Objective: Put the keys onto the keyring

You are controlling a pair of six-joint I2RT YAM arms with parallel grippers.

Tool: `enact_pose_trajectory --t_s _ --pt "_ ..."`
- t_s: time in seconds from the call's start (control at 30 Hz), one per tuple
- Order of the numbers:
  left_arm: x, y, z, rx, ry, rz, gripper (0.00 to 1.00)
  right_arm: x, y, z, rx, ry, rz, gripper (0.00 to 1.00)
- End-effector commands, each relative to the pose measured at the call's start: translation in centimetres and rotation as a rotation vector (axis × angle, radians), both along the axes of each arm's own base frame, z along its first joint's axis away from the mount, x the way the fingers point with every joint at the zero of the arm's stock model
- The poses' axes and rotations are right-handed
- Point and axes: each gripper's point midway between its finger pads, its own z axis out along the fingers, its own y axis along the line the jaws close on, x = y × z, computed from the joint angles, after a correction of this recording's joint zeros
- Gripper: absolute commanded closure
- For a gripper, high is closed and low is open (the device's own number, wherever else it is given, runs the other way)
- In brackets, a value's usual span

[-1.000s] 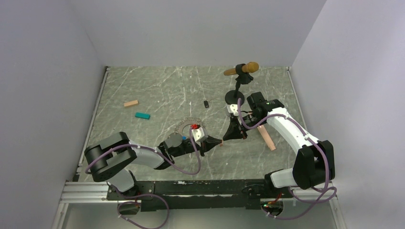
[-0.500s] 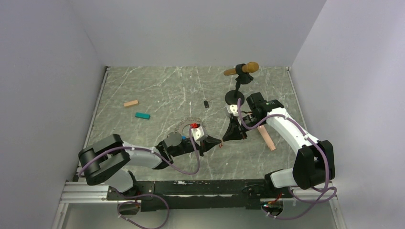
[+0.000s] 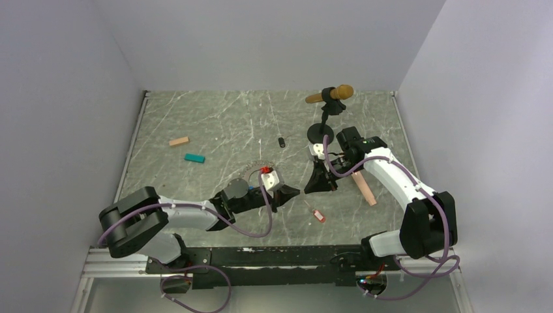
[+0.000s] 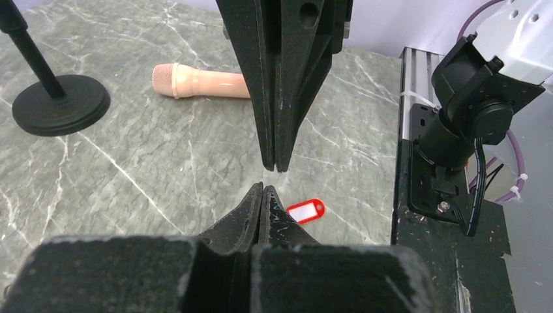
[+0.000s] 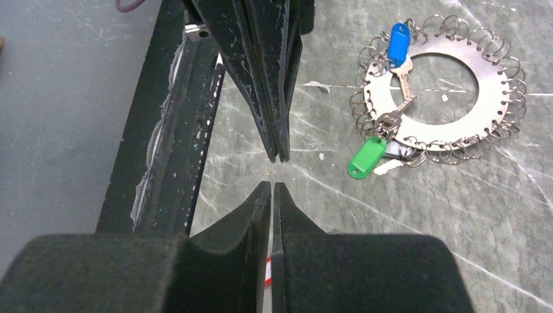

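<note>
One of the keys, with a red tag, lies loose on the marble below both grippers; the left wrist view has the same red tag just right of my fingers. My left gripper is shut and holds nothing. Tip to tip with it, my right gripper stands open by a thin slit, empty. The keyring, a flat toothed metal ring, lies beyond, carrying keys with a blue tag and a green tag. From above the keyring is partly hidden by my left arm.
A pink microphone lies under the right arm. A microphone stand with a round black base stands behind it. A tan block, a teal block and a small black item lie further back.
The red-tagged key, held between the two gripper tips before, has dropped onto the table toward the near edge. The right jaws have parted slightly. The left arm's elbow shifted left.
</note>
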Motion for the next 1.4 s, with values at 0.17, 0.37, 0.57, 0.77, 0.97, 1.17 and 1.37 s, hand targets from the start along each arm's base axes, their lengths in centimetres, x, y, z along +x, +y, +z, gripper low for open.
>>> enact_pose_trajectory --t_s 0.17,0.37,0.57,0.77,0.97,1.17,1.37 --pt "-0.7 4.0 -1.8 0.022 0.052 0.085 0.99 2.5 -3.4 -1.9 -0.103 -0.051 -0.138 0.65" --pt "0.2 6.5 -3.1 0.076 0.08 0.208 0.54 -0.1 -5.1 -6.3 -0.207 -0.064 -0.012 0.53" --pt "1.9 9.3 -3.2 0.068 0.071 0.369 0.2 0.1 -3.5 -8.6 -0.341 -0.173 0.048 0.49" --pt "2.2 11.0 -4.1 0.079 0.053 0.417 0.12 0.5 -2.2 -11.3 -0.495 -0.21 0.063 0.51" --pt "2.2 11.5 -5.1 0.104 0.053 0.418 0.12 0.3 -2.4 -13.1 -0.593 -0.22 0.063 0.45" --pt "2.1 12.2 -5.2 0.08 0.07 0.436 0.12 -0.3 -2.9 -14.2 -0.646 -0.244 0.077 0.44" --pt "2.1 12.2 -5.1 0.07 0.08 0.439 0.12 -0.4 -3.1 -14.5 -0.664 -0.283 0.076 0.47"
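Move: From the right hand, the dropped key lies on the table some 17 cm below, about 2 cm back and 3 cm right; its red tag is about 2 cm farther back and 2 cm farther right than the key. The green tag is roughly 4 cm ahead and 8 cm left of that hand. From the left hand, the keyring's middle is about 9 cm ahead, 13 cm left and 17 cm below, the green tag 3 cm ahead and 5 cm left. No grip yet: the right hand drops about 15 cm to the fallen key, swinging some 5 cm to its right before easing partly back, fingers opening to about half and tipping down by roughly 40 degrees until they straddle the key from just above. The left hand parts from it, going left and down towards the keyring's near side, opening almost fully and turning counter-clockwise. ##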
